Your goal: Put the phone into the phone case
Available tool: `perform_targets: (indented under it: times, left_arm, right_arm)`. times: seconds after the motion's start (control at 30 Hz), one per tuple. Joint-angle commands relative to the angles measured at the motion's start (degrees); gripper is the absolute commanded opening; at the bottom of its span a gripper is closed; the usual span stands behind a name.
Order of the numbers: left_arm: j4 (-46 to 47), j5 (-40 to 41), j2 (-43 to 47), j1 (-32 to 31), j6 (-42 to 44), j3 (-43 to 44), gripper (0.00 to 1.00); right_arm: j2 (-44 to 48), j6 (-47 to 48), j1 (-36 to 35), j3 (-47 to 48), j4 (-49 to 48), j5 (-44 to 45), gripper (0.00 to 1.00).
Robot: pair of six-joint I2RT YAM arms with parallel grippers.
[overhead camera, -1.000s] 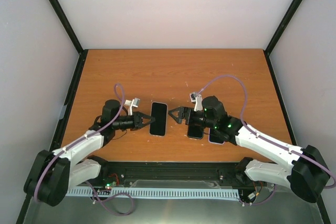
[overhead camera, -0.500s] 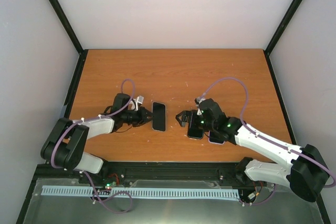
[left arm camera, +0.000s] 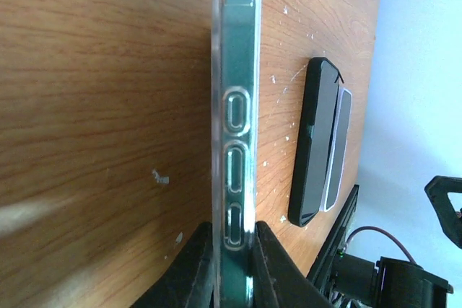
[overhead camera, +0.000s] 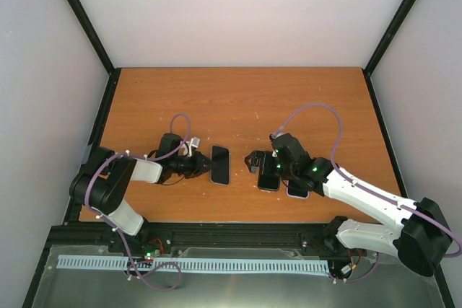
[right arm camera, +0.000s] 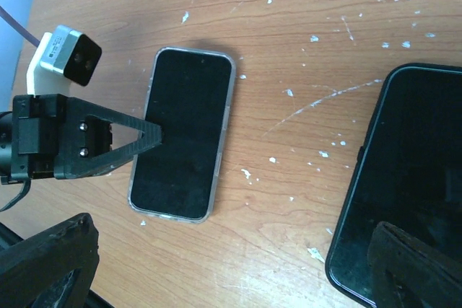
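Note:
A dark phone point(overhead camera: 220, 164) sits inside a clear phone case point(left arm camera: 234, 106) and is held tilted just above the wooden table point(overhead camera: 238, 99). My left gripper point(overhead camera: 203, 166) is shut on its left long edge. In the left wrist view the two black jaws pinch the cased phone's rim point(left arm camera: 232, 250). In the right wrist view the phone point(right arm camera: 184, 135) shows its black face with the clear rim around it. My right gripper point(overhead camera: 251, 161) hovers just right of it, open, with nothing between its fingers point(right arm camera: 43, 265).
A bare black phone point(overhead camera: 268, 175) lies under my right wrist, seen large at the right in the right wrist view point(right arm camera: 404, 178). A second phone with a pale rim point(overhead camera: 297, 190) lies beside it. White specks dot the wood between the phones.
My left arm has folded in low towards the table, keeping its grip on the cased phone, which now looks flatter. My right gripper has stayed fully open and backed slightly right.

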State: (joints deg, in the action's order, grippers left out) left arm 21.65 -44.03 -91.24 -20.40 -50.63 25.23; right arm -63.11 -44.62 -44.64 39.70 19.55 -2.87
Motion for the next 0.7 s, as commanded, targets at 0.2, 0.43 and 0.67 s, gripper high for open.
perform_targets:
  times: [0.2, 0.43, 0.67]
  left_arm:
    - [-1.7, 1.0, 2.3, 0.2, -0.7, 0.0, 0.41]
    - [-15.0, 8.4, 13.4, 0.2, 2.2, 1.9, 0.74]
    - [-29.9, 18.2, 26.4, 0.2, 5.2, 7.2, 1.0]
  right_arm:
    - [2.8, 0.7, 0.1, 2.6, 5.5, 5.1, 1.0]
    - [6.1, 0.8, 0.1, 2.9, 7.7, 8.6, 1.0]
    - [6.7, 1.1, 0.2, 5.3, 9.4, 10.3, 1.0]
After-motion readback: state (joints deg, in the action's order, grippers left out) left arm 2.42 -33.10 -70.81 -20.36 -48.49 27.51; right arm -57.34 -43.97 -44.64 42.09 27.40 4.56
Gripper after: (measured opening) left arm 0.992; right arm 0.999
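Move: The left hand has its shut fingers on the left long edge of the clear-cased phone, whose middle lies about 3 cm to its right, level fore and aft and roughly 1 cm lower. The black phone is some 20 cm to this hand's right and 2 cm nearer the base, the purple-cased phone about 29 cm right and 7 cm back, both around 3 cm lower. From the right hand, the clear-cased phone lies about 11 cm left, 3 cm ahead and 10 cm below. Hold the left gripper low, barely easing downward, and open it fully so it lets go of the clear-cased phone's left edge; as it opens, lift it about 5 cm and draw it 2 to 3 cm left, fingers tipping up slightly. Carry the open right gripper some 3 cm right, away from that phone, raising it about 2 cm. ##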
